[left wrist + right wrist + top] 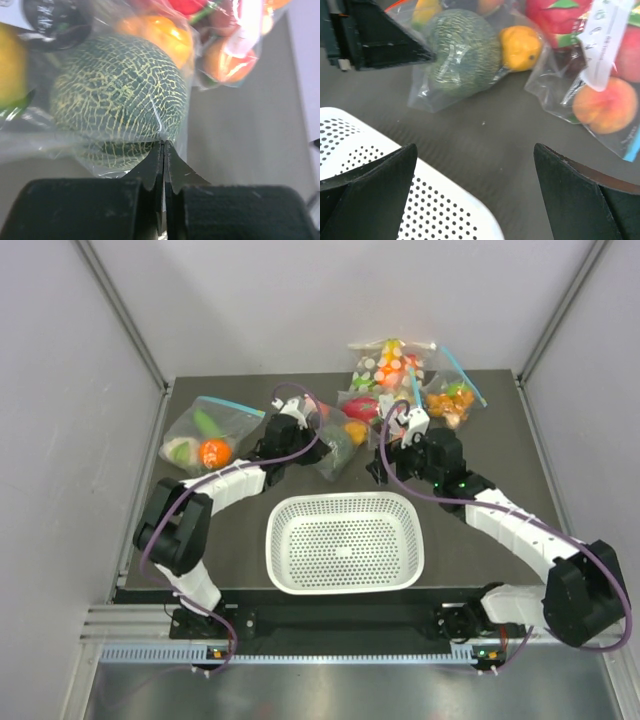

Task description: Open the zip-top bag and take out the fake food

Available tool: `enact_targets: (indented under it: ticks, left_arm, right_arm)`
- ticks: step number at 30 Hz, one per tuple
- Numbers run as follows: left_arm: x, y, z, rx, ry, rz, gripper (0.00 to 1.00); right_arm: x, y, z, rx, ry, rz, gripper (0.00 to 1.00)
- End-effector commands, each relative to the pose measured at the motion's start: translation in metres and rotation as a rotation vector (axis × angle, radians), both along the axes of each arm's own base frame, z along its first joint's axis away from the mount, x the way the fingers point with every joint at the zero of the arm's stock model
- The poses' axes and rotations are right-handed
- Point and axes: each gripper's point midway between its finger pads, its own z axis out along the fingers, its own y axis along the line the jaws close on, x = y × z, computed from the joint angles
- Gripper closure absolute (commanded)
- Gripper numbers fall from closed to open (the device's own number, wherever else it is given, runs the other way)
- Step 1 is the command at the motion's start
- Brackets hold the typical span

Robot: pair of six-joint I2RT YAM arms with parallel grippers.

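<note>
The zip-top bag (335, 445) lies on the dark mat behind the basket, clear and crinkled, with fake food inside. A dark green netted melon (117, 95) fills its near end, with a yellow-orange piece (162, 32) behind it. My left gripper (164, 145) is shut, its tips pinching the bag's plastic edge just below the melon. The right wrist view shows the melon (457, 50), the yellow-orange fruit (520, 47) and the left fingertip (427, 52) against the bag. My right gripper (475, 147) hangs open over bare mat, holding nothing, short of the bag.
A white perforated basket (345, 540) sits in front of both grippers, its corner (420, 210) under the right jaws. Another clear bag of toy food (205, 435) lies at the left. More bags (390, 365) lie at the back right, one holding a peach (600, 105).
</note>
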Motion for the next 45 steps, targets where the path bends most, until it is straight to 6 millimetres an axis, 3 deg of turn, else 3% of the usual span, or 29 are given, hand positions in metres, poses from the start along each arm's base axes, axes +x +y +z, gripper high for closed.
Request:
enact_targets:
  ticks: [1, 4, 9, 14, 20, 28, 31, 32, 39, 40, 41, 43, 44, 45]
  left_arm:
    - [0.011, -0.04, 0.023, -0.172, -0.032, -0.048, 1.0]
    - [0.012, -0.057, 0.025, -0.224, -0.024, -0.069, 1.0]
    - [0.014, -0.08, 0.037, -0.284, -0.038, -0.099, 1.0]
    - [0.013, -0.089, 0.041, -0.313, -0.041, -0.114, 1.0]
    - [0.016, -0.091, 0.047, -0.308, -0.056, -0.121, 1.0]
    - [0.014, -0.095, 0.047, -0.283, -0.057, -0.162, 1.0]
    - [0.012, -0.097, 0.05, -0.285, -0.059, -0.184, 1.0]
    - [0.011, -0.098, 0.05, -0.286, -0.06, -0.189, 1.0]
    - [0.003, -0.095, 0.06, -0.278, -0.09, -0.226, 1.0]
    - [0.001, -0.094, 0.058, -0.267, -0.091, -0.231, 0.96]
    - [0.001, -0.091, 0.064, -0.263, -0.102, -0.228, 0.86]
    - [-0.001, -0.08, 0.058, -0.225, -0.093, -0.214, 0.62]
    - [0.002, -0.069, 0.067, -0.216, -0.113, -0.184, 0.41]
    - [0.003, -0.061, 0.069, -0.199, -0.124, -0.169, 0.36]
  right_arm:
    - [0.012, 0.023, 0.044, 0.088, -0.123, 0.001, 0.0]
    - [0.009, 0.037, 0.042, 0.113, -0.142, 0.007, 0.0]
    - [0.017, 0.043, 0.017, 0.117, -0.112, -0.035, 0.01]
    - [0.026, 0.045, -0.021, 0.064, -0.054, -0.052, 0.04]
    - [0.037, 0.032, -0.051, -0.013, -0.037, -0.126, 0.04]
    - [0.05, 0.022, -0.064, -0.04, -0.048, -0.158, 0.02]
    - [0.053, 0.021, -0.07, -0.019, -0.032, -0.125, 0.1]
    - [0.053, 0.022, -0.075, -0.016, -0.025, -0.114, 0.2]
    - [0.053, 0.032, -0.085, 0.028, -0.013, -0.024, 0.49]
    - [0.053, 0.033, -0.087, 0.031, -0.009, -0.02, 0.51]
    - [0.054, 0.033, -0.087, 0.034, -0.009, -0.016, 0.53]
    - [0.055, 0.035, -0.085, 0.047, -0.01, -0.008, 0.67]
    - [0.057, 0.033, -0.085, 0.052, -0.006, -0.017, 0.95]
    - [0.059, 0.032, -0.085, 0.057, -0.001, -0.026, 1.0]
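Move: The left gripper already pinches the bag's clear film; the green melon inside lies about 3 cm ahead, 3 cm right and 2 cm below that hand, with the orange pepper some 7 cm ahead and 7 cm right. For the open right gripper, the melon is about 9 cm ahead, 9 cm left and 11 cm lower. From that gripper, the white basket's middle is 10 cm back, 9 cm left and the peach bag 16 cm ahead, a centimetre right, both roughly 13 cm down. Keep the left gripper shut on the film and draw the bag right about 9 cm towards the right gripper, lifting some 3 cm over the latter part. Ease the right gripper left, then send it down about 10 cm and forward 5 cm to the melon's near side, and pinch the film there; as it closes, open the left fingers past halfway. ##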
